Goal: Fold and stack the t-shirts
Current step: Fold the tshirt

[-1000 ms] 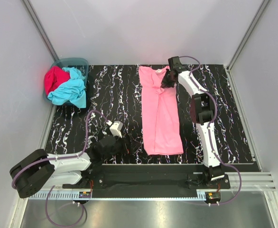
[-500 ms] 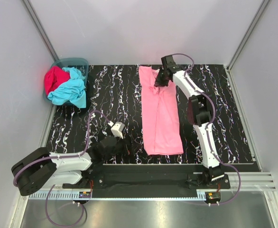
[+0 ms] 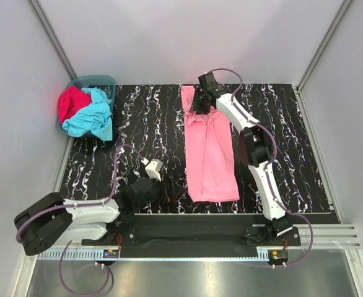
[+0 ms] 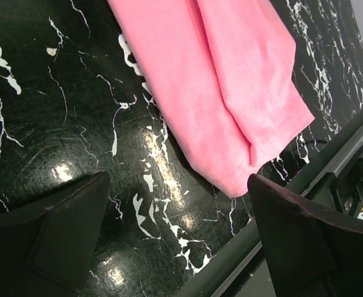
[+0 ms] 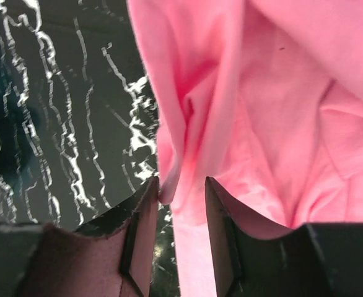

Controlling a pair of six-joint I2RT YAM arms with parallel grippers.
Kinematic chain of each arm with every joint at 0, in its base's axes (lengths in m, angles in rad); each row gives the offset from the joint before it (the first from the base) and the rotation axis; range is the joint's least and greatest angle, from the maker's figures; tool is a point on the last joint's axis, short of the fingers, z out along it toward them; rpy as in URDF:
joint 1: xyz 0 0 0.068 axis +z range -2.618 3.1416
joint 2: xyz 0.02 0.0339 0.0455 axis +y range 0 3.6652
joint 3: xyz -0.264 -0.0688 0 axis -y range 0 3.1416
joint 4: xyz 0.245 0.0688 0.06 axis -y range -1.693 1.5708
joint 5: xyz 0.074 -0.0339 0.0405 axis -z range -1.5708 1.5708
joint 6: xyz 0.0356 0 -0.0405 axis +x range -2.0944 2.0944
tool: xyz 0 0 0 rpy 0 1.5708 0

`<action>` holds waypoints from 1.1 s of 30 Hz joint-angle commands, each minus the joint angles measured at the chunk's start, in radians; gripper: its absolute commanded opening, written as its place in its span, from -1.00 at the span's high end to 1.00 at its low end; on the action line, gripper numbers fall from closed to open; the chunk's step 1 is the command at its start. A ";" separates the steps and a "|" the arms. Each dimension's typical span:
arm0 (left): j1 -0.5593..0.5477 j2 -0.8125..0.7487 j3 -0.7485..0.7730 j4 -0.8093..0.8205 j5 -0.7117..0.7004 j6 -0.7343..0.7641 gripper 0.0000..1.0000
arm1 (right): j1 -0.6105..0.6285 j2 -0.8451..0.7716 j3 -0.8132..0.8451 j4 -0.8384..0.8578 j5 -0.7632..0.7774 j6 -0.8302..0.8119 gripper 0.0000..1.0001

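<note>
The light pink t-shirt (image 3: 211, 148) lies lengthwise on the black marbled table, folded into a long narrow strip. My right gripper (image 3: 197, 104) is at its far end, partly open around a fold of pink cloth near the collar; in the right wrist view the cloth (image 5: 274, 111) sits between the jaws of the gripper (image 5: 181, 198). My left gripper (image 3: 166, 190) is open and empty, low over the table just left of the shirt's near hem (image 4: 231, 124). The turquoise t-shirt (image 3: 92, 119) and the crimson t-shirt (image 3: 70, 102) lie bunched in the basket.
The teal plastic basket (image 3: 98, 79) stands at the table's far left corner. Grey walls close in the sides and back. A metal rail (image 3: 231, 218) runs along the table's near edge, also showing in the left wrist view (image 4: 330, 167).
My right gripper has moved left across the pink shirt's far end, carrying the cloth over with it. The left gripper has stayed where it was.
</note>
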 commanded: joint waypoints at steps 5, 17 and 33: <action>-0.006 -0.005 0.003 0.059 -0.031 0.007 -0.97 | -0.015 -0.072 0.016 0.003 0.129 -0.056 0.09; -0.016 -0.008 -0.002 0.060 -0.034 0.009 -0.97 | -0.076 -0.077 0.012 0.001 0.203 -0.068 0.10; -0.019 -0.031 0.003 0.034 -0.036 0.018 -0.97 | -0.141 0.069 0.108 -0.011 0.212 -0.100 0.10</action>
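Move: The folded-over sleeve flap on the t-shirt's right half lies about 10 cm to the right and 7 cm ahead of the right hand, some 5 cm lower. The collar label is about 10 cm ahead and 6 cm right, and the t-shirt's hem about 40 cm back and 6 cm right. The sleeve cloth just let go hangs right at the fingertips. From the left hand, the flap lies roughly 43 cm ahead and 18 cm right. Rightward across the upper t-shirt the right hand travels nearly level for about 12 cm, working some 5 cm forward as well and easing down slightly at the end. Its already part-open fingers leave the released cloth and come close over the folded flap below the collar, staying open. The wrist turns clockwise by 10 to 15 degrees and rolls its left side down about as much. ##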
